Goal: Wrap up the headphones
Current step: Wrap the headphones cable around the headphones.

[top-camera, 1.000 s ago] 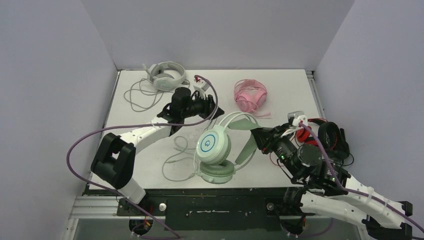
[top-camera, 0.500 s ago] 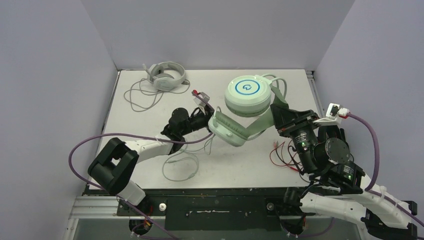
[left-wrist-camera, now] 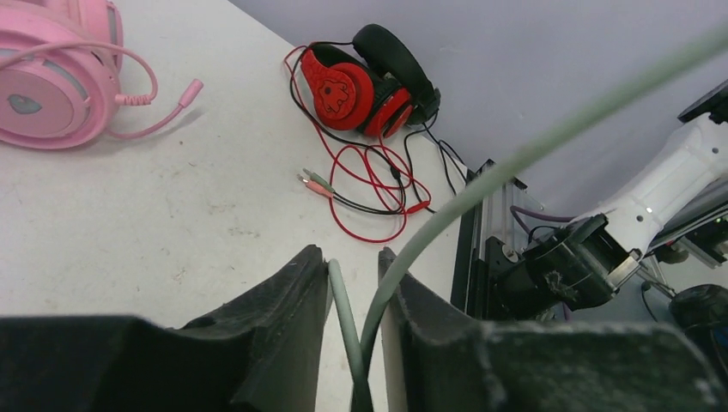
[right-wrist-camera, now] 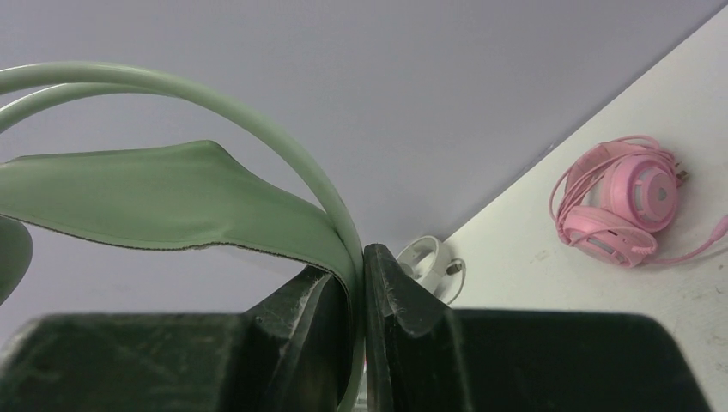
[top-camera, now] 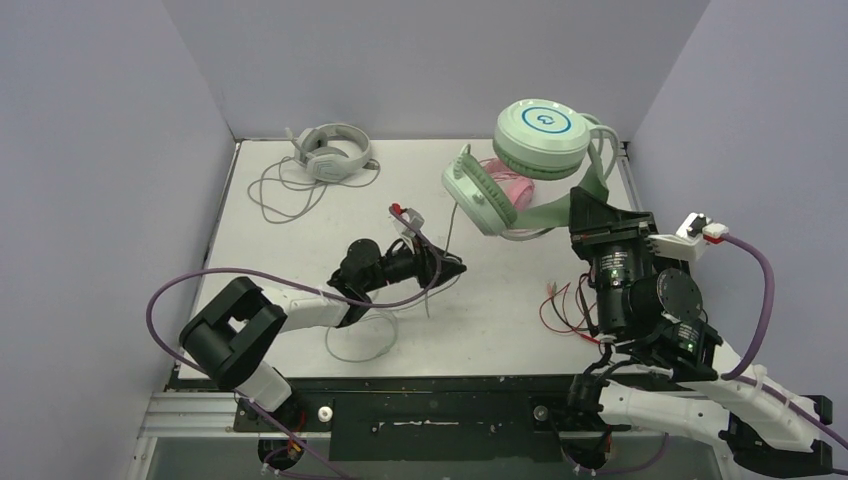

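Observation:
The mint green headphones (top-camera: 530, 150) hang in the air over the table's far right, cups uppermost. My right gripper (top-camera: 592, 208) is shut on their headband (right-wrist-camera: 172, 197), which shows pinched between its jaws in the right wrist view (right-wrist-camera: 350, 260). Their thin green cable (left-wrist-camera: 515, 163) runs taut down to my left gripper (top-camera: 452, 268) at mid-table. Two strands of it pass between that gripper's narrow jaws (left-wrist-camera: 354, 256), each pressed against a finger. Slack cable (top-camera: 360, 340) lies near the front. The pale grey-white headphones (top-camera: 330, 150) rest far left, the pink headphones (top-camera: 512, 186) far right, partly hidden.
A red-and-black headset (left-wrist-camera: 369, 81) with tangled red and black cable (top-camera: 565, 310) lies at the table's right edge near my right arm. The white headset's cable (top-camera: 285, 190) loops loosely at the far left. Walls close in the table on three sides.
My right gripper has raised the mint green headphones higher in the air and carried them to the far right. My left gripper has slid forward and right along the cable.

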`<action>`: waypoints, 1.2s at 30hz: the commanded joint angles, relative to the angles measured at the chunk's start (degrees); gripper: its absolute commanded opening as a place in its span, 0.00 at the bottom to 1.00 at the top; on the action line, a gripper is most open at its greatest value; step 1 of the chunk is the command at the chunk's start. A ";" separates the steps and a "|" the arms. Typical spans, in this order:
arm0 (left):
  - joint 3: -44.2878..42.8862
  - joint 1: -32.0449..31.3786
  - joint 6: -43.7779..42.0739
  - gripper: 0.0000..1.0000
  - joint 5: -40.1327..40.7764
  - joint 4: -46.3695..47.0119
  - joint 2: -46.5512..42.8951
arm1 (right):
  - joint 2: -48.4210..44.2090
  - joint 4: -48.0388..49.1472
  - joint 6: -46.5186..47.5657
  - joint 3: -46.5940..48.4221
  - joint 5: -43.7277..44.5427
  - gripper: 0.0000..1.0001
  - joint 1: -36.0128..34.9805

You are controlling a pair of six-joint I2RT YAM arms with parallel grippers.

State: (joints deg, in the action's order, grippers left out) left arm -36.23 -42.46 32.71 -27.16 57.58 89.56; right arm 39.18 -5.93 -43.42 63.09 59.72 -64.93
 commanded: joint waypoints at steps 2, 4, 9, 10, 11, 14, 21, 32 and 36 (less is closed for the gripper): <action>0.64 -3.08 -1.02 0.16 1.40 1.21 -2.50 | 3.24 9.17 -5.81 3.12 14.11 0.00 -0.21; -0.21 -5.43 -3.17 0.08 2.82 -4.61 -4.33 | 6.07 6.80 -7.54 5.24 19.29 0.00 -0.28; -4.61 -12.29 -12.35 0.00 9.83 -21.18 -9.04 | 13.88 3.73 -9.97 8.46 31.47 0.00 0.45; -5.23 -13.43 -13.03 0.00 10.61 -23.30 -9.75 | 14.60 2.95 -10.36 8.84 31.89 0.00 1.47; -5.82 -14.57 -14.16 0.00 11.91 -25.30 -10.36 | 15.97 2.41 -10.79 9.11 31.83 0.00 3.13; -7.90 -17.60 -16.03 0.00 13.89 -31.18 -11.66 | 19.33 3.49 -7.18 9.75 31.75 0.00 8.40; -14.42 -23.92 -22.03 0.00 23.05 -49.11 -15.58 | 29.78 6.20 9.04 11.44 30.61 0.00 19.09; -19.63 -24.56 -26.20 0.00 32.46 -67.86 -24.83 | 36.52 -12.33 11.44 8.71 3.88 0.00 33.32; -23.55 -24.54 -29.67 0.00 40.45 -74.00 -26.44 | 35.15 -11.92 17.66 3.58 -8.06 0.00 33.20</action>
State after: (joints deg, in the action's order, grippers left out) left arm -54.17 -66.65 7.68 4.71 -8.80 66.15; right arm 76.40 -18.26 -28.42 69.28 64.51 -31.62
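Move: The light green cable runs between the left hand's parted fingertips. The green headphones, held by the headband in the right hand, lie about 3 cm ahead of the left hand, 4 cm right and 26 cm above; the pink headphones are some 27 cm ahead, 11 cm right and 16 cm below. From the right hand the held headphones are about 6 cm ahead and 9 cm left, the pink pair roughly 31 cm ahead, 2 cm left and 42 cm below. Left fingers shut on the cable, drawing back about 10 cm; right swings the headphones some 15 cm forward and down. ##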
